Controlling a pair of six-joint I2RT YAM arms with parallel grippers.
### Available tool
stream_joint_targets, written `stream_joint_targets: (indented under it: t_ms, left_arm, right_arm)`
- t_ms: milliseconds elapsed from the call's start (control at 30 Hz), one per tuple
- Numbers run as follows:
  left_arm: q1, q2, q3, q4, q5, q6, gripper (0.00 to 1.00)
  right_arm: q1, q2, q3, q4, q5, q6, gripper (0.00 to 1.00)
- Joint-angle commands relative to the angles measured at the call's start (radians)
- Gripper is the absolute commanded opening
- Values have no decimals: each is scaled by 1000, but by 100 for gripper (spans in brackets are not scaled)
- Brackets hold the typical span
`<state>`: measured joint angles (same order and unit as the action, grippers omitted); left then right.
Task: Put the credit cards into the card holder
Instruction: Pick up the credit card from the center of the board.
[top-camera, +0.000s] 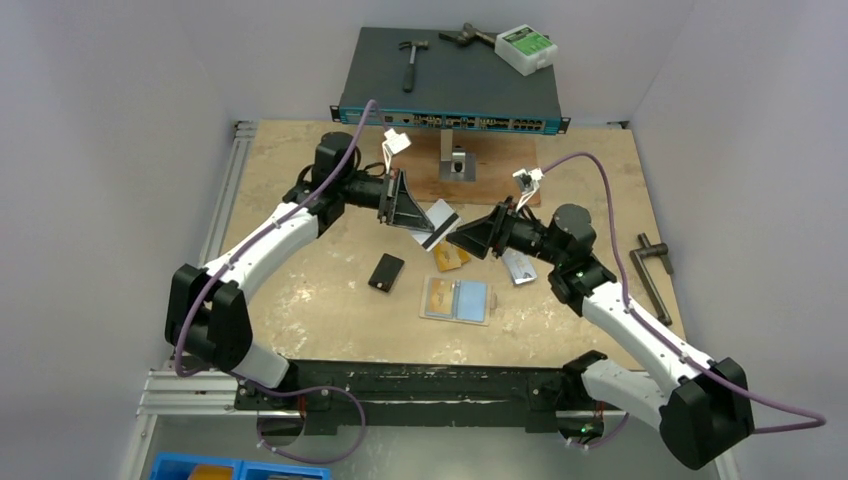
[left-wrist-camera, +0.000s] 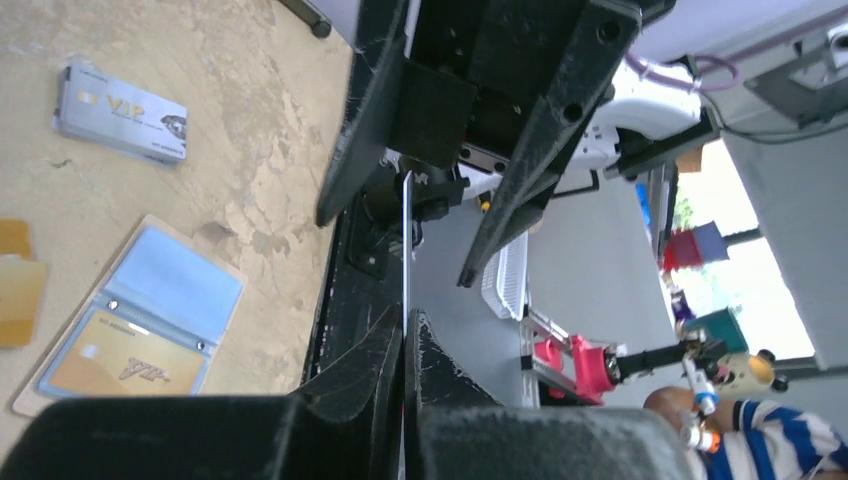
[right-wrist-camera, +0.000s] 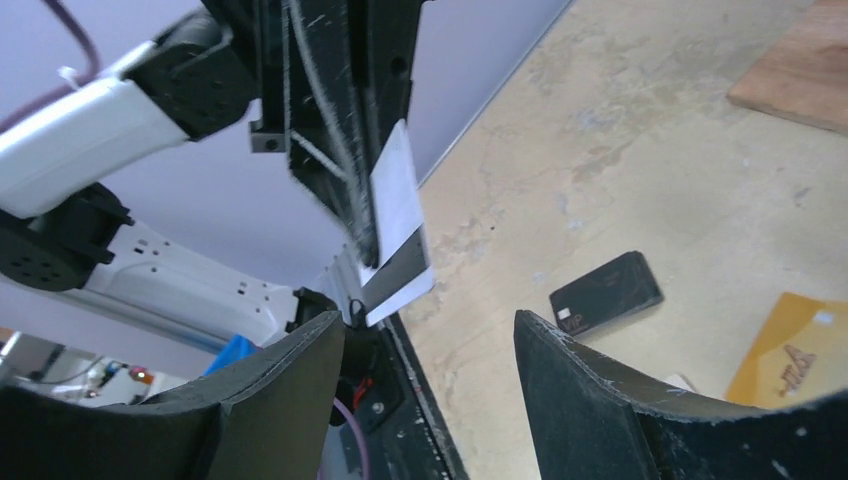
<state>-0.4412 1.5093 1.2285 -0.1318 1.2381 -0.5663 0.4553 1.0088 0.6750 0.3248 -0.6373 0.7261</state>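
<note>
My left gripper (top-camera: 418, 218) is shut on a silver-grey card with a black stripe (top-camera: 441, 222) and holds it above the table. In the left wrist view that card (left-wrist-camera: 406, 240) is edge-on between the fingers. My right gripper (top-camera: 458, 240) is open, its jaws facing the held card (right-wrist-camera: 396, 222) and just short of it. The open card holder (top-camera: 456, 300) lies flat near the front and holds an orange-yellow card (left-wrist-camera: 125, 366). A black card (top-camera: 386, 271), a loose orange-yellow card (top-camera: 450, 257) and a silver-grey card (top-camera: 518, 266) lie on the table.
A network switch (top-camera: 450, 90) with a hammer (top-camera: 411, 60) and a white box (top-camera: 525, 48) on it stands at the back. A wooden board (top-camera: 485, 175) lies in front of it. A metal handle (top-camera: 652, 275) lies at the right.
</note>
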Motion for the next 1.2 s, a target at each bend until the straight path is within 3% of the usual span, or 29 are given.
stream_joint_targets:
  t_ms: [0, 267, 433, 733, 1000, 1167]
  left_arm:
    - [46, -10, -65, 469, -9, -431, 0]
    - [45, -12, -106, 566, -53, -512, 0]
    - [47, -16, -121, 599, -54, -537, 0]
    - [46, -12, -149, 628, -80, -561, 0]
    - [47, -12, -165, 626, -94, -565, 0]
    - [47, -18, -169, 596, -90, -544, 5]
  right_arm:
    - [2, -1, -39, 296, -46, 167, 63]
    - [5, 87, -72, 535, 7, 316, 56]
    - [5, 110, -71, 544, 47, 322, 50]
    - [20, 177, -54, 616, 98, 375, 30]
    - [56, 230, -29, 631, 131, 385, 20]
    - [56, 218, -33, 611, 148, 376, 5]
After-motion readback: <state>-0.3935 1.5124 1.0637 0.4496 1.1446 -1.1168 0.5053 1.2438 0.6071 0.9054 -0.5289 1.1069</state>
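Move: The white credit card is already held in the left fingertips, its middle about 1 cm to that hand's right. From the open right hand, the card is roughly 6 cm left, 2 cm ahead and 1 cm higher. From that hand, on the table some 24 cm below, the yellow card lies 5 cm ahead and 1 cm left, and the card holder about 5 cm back, straight below sideways. The VIP card stack is 12 cm right, 2 cm ahead. Right gripper rolls nearly 20 degrees, moves 5 cm forward-left-up and closes round the card as left carries it forward. ##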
